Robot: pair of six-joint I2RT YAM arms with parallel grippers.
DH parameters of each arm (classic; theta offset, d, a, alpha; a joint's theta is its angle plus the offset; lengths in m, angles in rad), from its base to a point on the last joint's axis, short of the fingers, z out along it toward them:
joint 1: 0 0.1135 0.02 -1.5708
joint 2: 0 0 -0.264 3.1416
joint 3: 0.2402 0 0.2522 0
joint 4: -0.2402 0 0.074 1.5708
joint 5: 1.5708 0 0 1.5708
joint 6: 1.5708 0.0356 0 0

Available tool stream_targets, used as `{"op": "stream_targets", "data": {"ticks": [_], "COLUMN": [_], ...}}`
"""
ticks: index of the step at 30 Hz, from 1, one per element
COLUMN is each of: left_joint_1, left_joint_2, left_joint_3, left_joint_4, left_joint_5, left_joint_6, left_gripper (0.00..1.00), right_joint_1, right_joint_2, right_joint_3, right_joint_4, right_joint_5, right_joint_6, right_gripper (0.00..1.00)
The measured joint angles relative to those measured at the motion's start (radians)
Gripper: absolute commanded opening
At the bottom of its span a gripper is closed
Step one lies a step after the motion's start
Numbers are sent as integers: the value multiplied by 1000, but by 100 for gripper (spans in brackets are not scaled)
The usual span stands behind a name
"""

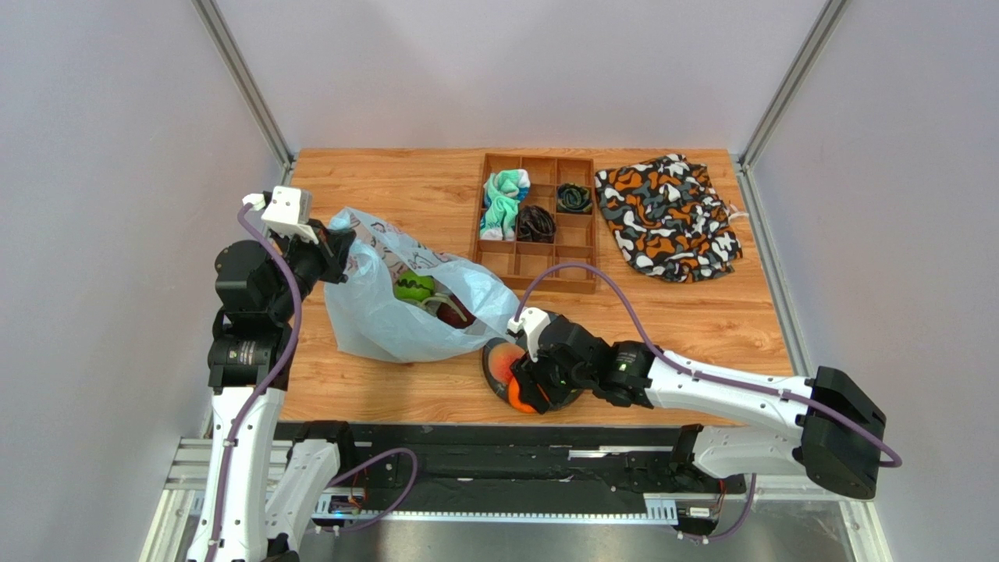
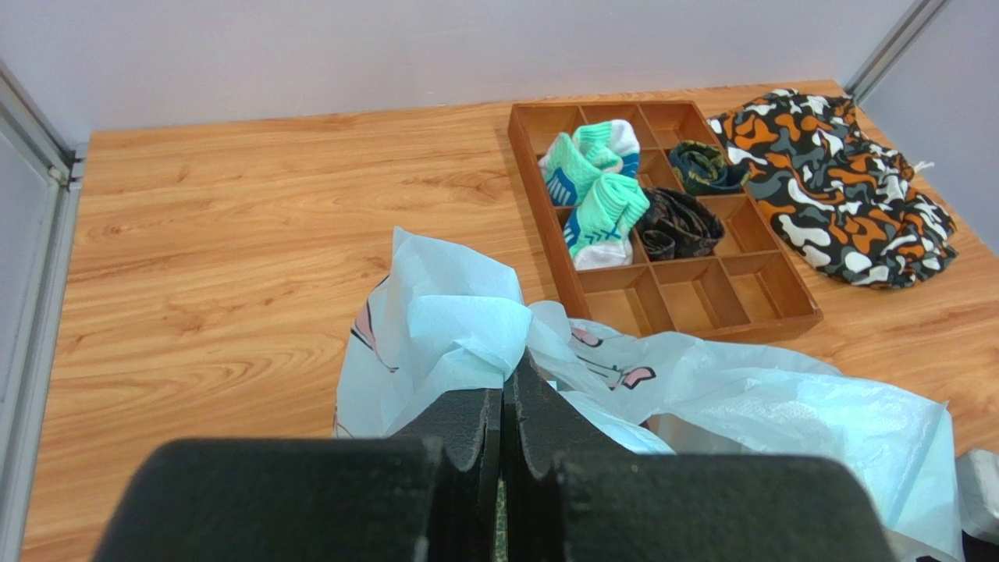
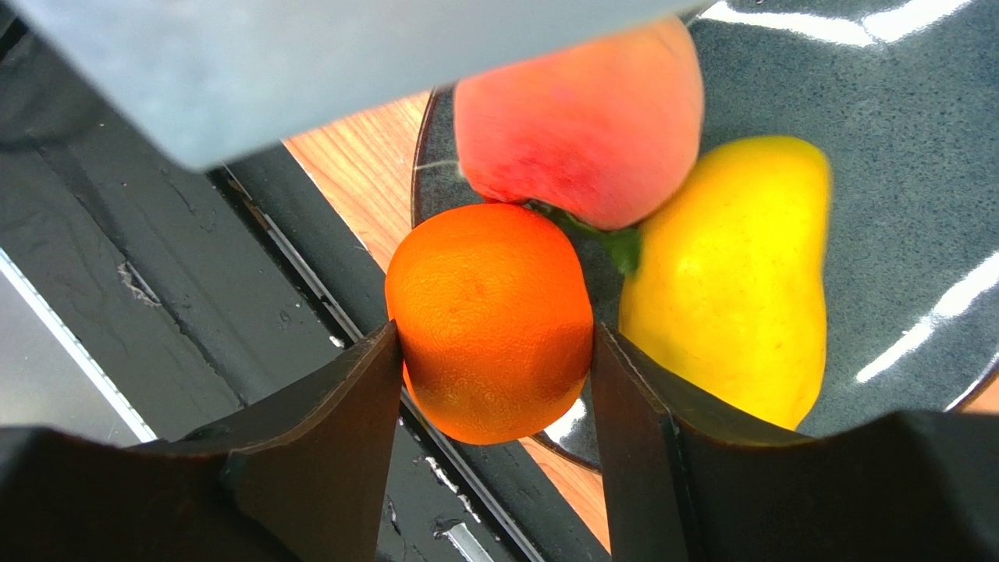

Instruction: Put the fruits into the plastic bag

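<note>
The pale blue plastic bag [image 1: 381,316] lies at the left of the table, its mouth facing right. My left gripper [image 1: 338,252] is shut on the bag's upper rim [image 2: 457,328] and holds it up. Inside the mouth sit a bright green fruit [image 1: 413,288] and a dark red fruit [image 1: 452,314]. My right gripper [image 3: 495,351] is over a dark plate [image 3: 891,176] at the table's near edge. Both its fingers press the sides of the orange [image 3: 493,316]. A pink-orange peach [image 3: 575,123] and a yellow mango [image 3: 733,269] lie on the plate beside it.
A wooden divided tray [image 1: 575,252] with rolled socks stands at the back centre. An orange, black and white patterned cloth [image 1: 668,217] lies to its right. The plate [image 1: 493,357] sits just short of the black rail at the near edge.
</note>
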Motion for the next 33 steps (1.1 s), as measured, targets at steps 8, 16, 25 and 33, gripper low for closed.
{"op": "stream_targets", "data": {"ticks": [8, 16, 25, 33], "left_joint_1": [0, 0, 0, 0], "left_joint_2": [0, 0, 0, 0], "left_joint_3": [0, 0, 0, 0], "left_joint_4": [0, 0, 0, 0], "left_joint_5": [0, 0, 0, 0], "left_joint_6": [0, 0, 0, 0], "left_gripper": [0, 0, 0, 0], "right_joint_1": [1, 1, -114, -417], "right_joint_2": [-16, -89, -125, -207], "right_joint_3": [0, 43, 53, 87], "right_joint_4": [-22, -60, -75, -57], "right_joint_5": [18, 60, 61, -24], "right_joint_6": [0, -12, -23, -25], "right_gripper": [33, 29, 27, 25]}}
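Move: The right hand has the orange pinched on the plate, and the plastic bag's open mouth is about 17 cm ahead of it, 16 cm to its left and some 6 cm higher. The peach sits 6 cm ahead and 4 cm left, the yellow mango 6 cm ahead and 5 cm right, both about level. From the left hand, the bag mouth is roughly 2 cm ahead, 14 cm to the right and 20 cm below. Still pinching the orange between both fingertips, the right hand lifts it about 4 cm almost straight up off the plate, then speeds up forward, to the right and higher, away from the near edge of the table. It ends about 10 cm ahead, 7 cm right and 8 cm up, turned some 20 degrees clockwise. The left hand stays put, holding the bag's raised corner. ##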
